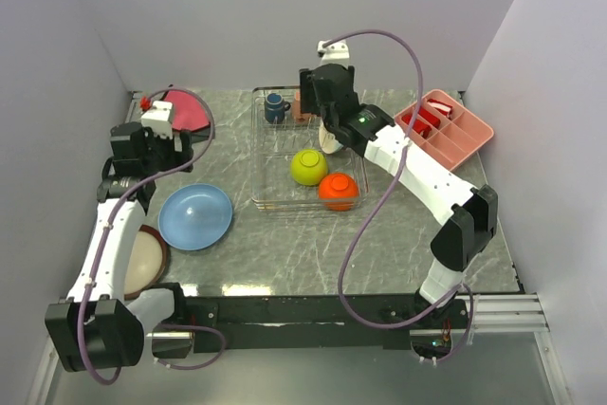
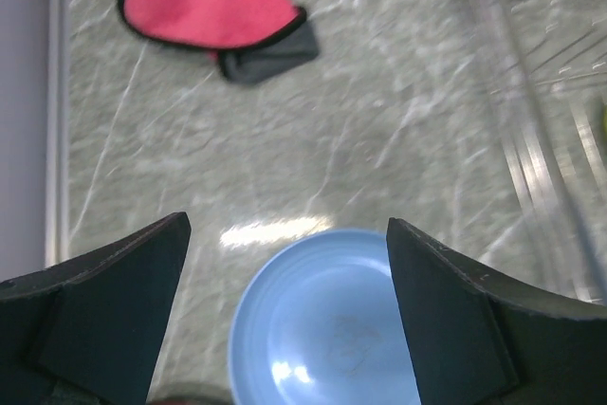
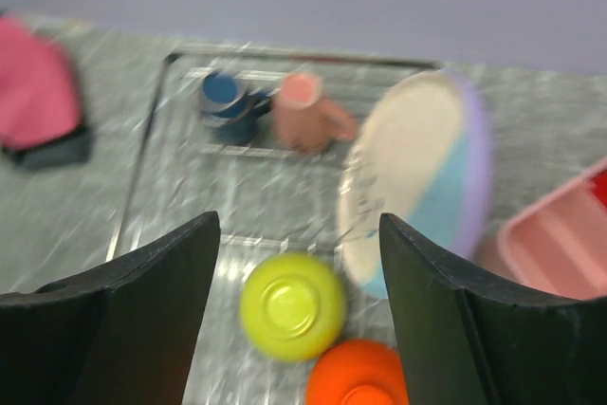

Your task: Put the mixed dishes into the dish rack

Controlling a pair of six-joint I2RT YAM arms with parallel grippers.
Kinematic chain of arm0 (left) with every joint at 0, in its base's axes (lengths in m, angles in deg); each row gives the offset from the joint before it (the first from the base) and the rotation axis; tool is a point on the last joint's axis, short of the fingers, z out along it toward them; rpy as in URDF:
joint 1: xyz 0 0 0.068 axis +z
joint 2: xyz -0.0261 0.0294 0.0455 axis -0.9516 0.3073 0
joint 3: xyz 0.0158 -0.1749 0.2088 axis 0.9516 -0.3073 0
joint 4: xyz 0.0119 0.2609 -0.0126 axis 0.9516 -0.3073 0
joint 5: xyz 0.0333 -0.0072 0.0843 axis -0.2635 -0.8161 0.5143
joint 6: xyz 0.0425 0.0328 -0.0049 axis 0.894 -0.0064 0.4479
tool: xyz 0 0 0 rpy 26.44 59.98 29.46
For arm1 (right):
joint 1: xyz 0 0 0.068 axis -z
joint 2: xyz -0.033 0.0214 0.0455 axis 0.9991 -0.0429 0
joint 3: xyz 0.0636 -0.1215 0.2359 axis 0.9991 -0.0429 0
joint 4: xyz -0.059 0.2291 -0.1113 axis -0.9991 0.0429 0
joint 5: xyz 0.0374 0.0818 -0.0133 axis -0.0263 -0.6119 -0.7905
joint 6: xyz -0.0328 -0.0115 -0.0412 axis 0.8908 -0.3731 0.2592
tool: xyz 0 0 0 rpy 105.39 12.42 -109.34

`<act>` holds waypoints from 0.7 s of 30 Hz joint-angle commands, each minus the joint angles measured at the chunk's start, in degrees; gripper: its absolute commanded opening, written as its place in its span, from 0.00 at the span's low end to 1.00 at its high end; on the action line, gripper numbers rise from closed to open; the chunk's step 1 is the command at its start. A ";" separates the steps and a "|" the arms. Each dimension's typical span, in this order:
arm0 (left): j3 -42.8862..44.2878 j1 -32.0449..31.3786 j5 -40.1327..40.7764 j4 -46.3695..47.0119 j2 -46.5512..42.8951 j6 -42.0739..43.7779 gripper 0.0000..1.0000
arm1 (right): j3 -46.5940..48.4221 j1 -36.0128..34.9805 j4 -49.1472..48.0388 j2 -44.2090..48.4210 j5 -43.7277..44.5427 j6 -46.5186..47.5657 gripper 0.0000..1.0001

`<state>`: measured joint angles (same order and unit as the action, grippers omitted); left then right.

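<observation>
The wire dish rack [image 1: 268, 198] holds a dark blue mug [image 1: 276, 106], a small pink cup [image 1: 302, 107], an upturned yellow-green bowl [image 1: 309, 166] and an upturned orange bowl [image 1: 338, 191]. A lavender-rimmed plate [image 3: 417, 177] stands tilted at the rack's right side. High over the rack, my right gripper [image 3: 299, 225] is open and empty, with the yellow-green bowl [image 3: 291, 305] below the gap. The light-blue plate [image 1: 195, 216] lies on the table left of the rack. Above its far edge my left gripper [image 2: 285, 234] hangs open and empty. The red-rimmed cream plate [image 1: 142, 261] lies partly under the left arm.
A red-pink folded cloth [image 1: 185, 109] lies at the back left. A pink compartment tray [image 1: 446, 128] sits at the back right. Grey walls close in the table on three sides.
</observation>
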<state>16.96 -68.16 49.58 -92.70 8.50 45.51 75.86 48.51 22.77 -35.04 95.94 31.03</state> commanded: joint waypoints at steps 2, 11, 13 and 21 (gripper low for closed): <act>-0.30 5.28 -3.80 -7.46 3.05 11.71 0.90 | -3.24 -0.44 3.22 3.15 -17.07 -0.93 0.77; 2.85 13.10 -13.30 -17.24 14.47 20.07 0.82 | -8.25 0.71 3.22 6.32 -60.15 6.01 1.00; 4.08 15.91 -14.45 -18.38 19.13 21.30 0.79 | -10.00 0.53 2.08 6.59 -61.04 5.32 1.00; 5.41 17.85 -14.55 -16.45 29.15 24.91 0.69 | -11.42 0.97 1.82 6.67 -58.58 5.76 1.00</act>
<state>20.24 -50.21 37.04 -109.55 35.75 67.26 64.98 48.91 26.64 -31.52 39.36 35.95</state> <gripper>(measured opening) 0.700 0.999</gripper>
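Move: Below the left hand lies the blue plate, its middle about 21 cm down, some 7 cm back and 3 cm to the right; the brown-rimmed plate lies about 21 cm back and 12 cm left of this hand. From the right hand the blue plate is some 41 cm to the left, 16 cm back and 31 cm below. Lime bowl: 2 cm back, 4 cm left of the right hand; orange bowl: 8 cm back, 4 cm right, both about 27 cm down. Sinking about 17 cm and easing some 7 cm left and a little back, the left hand drops towards the blue plate's left rim, tipping its fingers down about 35 degrees and narrowing them slightly. The right hand, already clear of the plates in the rack, swings back and left over the rack, sinks about 7 cm, turns some 50 degrees counter-clockwise towards the blue plate and opens fully. ##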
